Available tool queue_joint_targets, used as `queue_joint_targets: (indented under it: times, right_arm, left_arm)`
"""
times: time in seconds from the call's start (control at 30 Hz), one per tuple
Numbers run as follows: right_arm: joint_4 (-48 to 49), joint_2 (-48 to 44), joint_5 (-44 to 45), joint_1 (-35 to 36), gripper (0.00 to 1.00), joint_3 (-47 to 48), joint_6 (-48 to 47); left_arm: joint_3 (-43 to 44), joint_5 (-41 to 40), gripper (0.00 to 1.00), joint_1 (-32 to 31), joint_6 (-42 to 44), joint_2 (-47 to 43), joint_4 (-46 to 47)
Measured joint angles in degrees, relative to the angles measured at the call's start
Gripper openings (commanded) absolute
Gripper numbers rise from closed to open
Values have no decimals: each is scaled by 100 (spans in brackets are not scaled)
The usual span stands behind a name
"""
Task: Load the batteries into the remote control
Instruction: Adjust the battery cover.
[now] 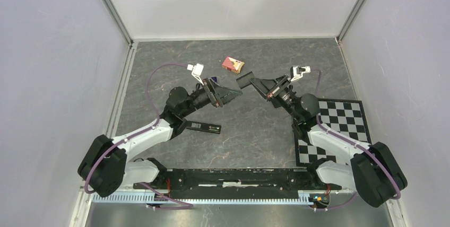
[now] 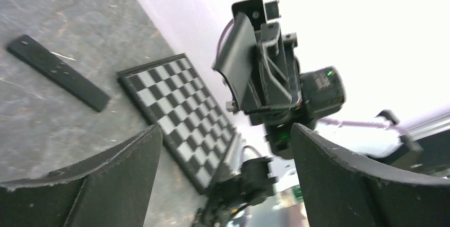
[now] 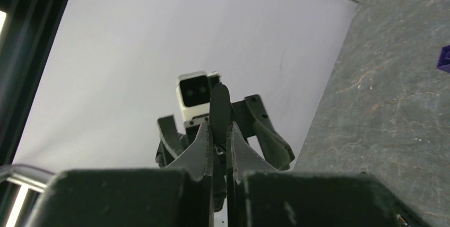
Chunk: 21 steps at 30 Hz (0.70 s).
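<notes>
The remote control (image 1: pixel 204 127), a slim black bar, lies flat on the table beside my left forearm; it also shows in the left wrist view (image 2: pixel 58 72). My right gripper (image 1: pixel 250 83) is raised mid-table and shut on a thin flat black plate (image 1: pixel 244 78), seen broadside in the left wrist view (image 2: pixel 236 60) and edge-on between the fingers in the right wrist view (image 3: pixel 219 105). My left gripper (image 1: pixel 236 93) is open and empty, raised, facing the right gripper (image 3: pixel 218 126) a short gap away. Its jaws stand wide apart in its own view (image 2: pixel 225 131). No batteries are in view.
A red-and-white box (image 1: pixel 232 64) lies behind the grippers. A small purple cube (image 1: pixel 213 80) sits by the left gripper, also at the right wrist view's edge (image 3: pixel 444 58). A checkerboard mat (image 1: pixel 339 123) lies at the right. Walls enclose the table.
</notes>
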Motion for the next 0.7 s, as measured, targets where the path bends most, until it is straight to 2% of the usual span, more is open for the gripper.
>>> queue_joint_targets:
  times: [0.2, 0.4, 0.47, 0.57, 0.6, 0.63, 0.67, 0.7]
  right_arm:
    - [299, -142, -350, 0, 0, -109, -33]
    - [153, -236, -531, -11, 0, -175, -76]
    - [114, -236, -603, -11, 0, -175, -90]
    - [0, -234, -684, -11, 0, -177, -116]
    - [-26, -234, -686, -11, 0, -190, -129]
    - [-52, -234, -688, -22, 3, -205, -140]
    - [-68, -234, -693, -28, 21, -210, -144]
    - [-81, -234, -702, -28, 45, -212, -181]
  left_arm:
    - [81, -35, 64, 26, -1464, 575, 791]
    - [109, -33, 42, 26, -1956, 756, 1051]
    - [125, -33, 30, 31, -2011, 756, 1088]
    - [170, -13, 6, 33, -2083, 756, 1095]
    - [188, 17, 2, 33, -2118, 756, 1099]
    - [212, 68, 2, 37, -2153, 756, 1123]
    - [225, 122, 2, 42, -2168, 756, 1132]
    - [225, 149, 2, 57, -2173, 754, 1132]
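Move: From the open left gripper, the battery cover in the right fingers lies about 4 cm ahead, 4 cm to its right and 3 cm higher. The purple block is some 8 cm ahead and 9 cm left, the red box 16 cm ahead and 1 cm right, and the open remote 14 cm back and 13 cm left, all about 25 cm below. From the right hand the cover is 4 cm left, 1 cm ahead and 1 cm up. Closing from wide open onto the free end of the battery cover, the left hand rises about 2.5 cm, edges right and slightly forward, and rolls some 20 degrees early on. The right hand, still pinching the other end, draws the cover back about 2.5 cm, lifting it a little and then lowering it level with the left fingers. ##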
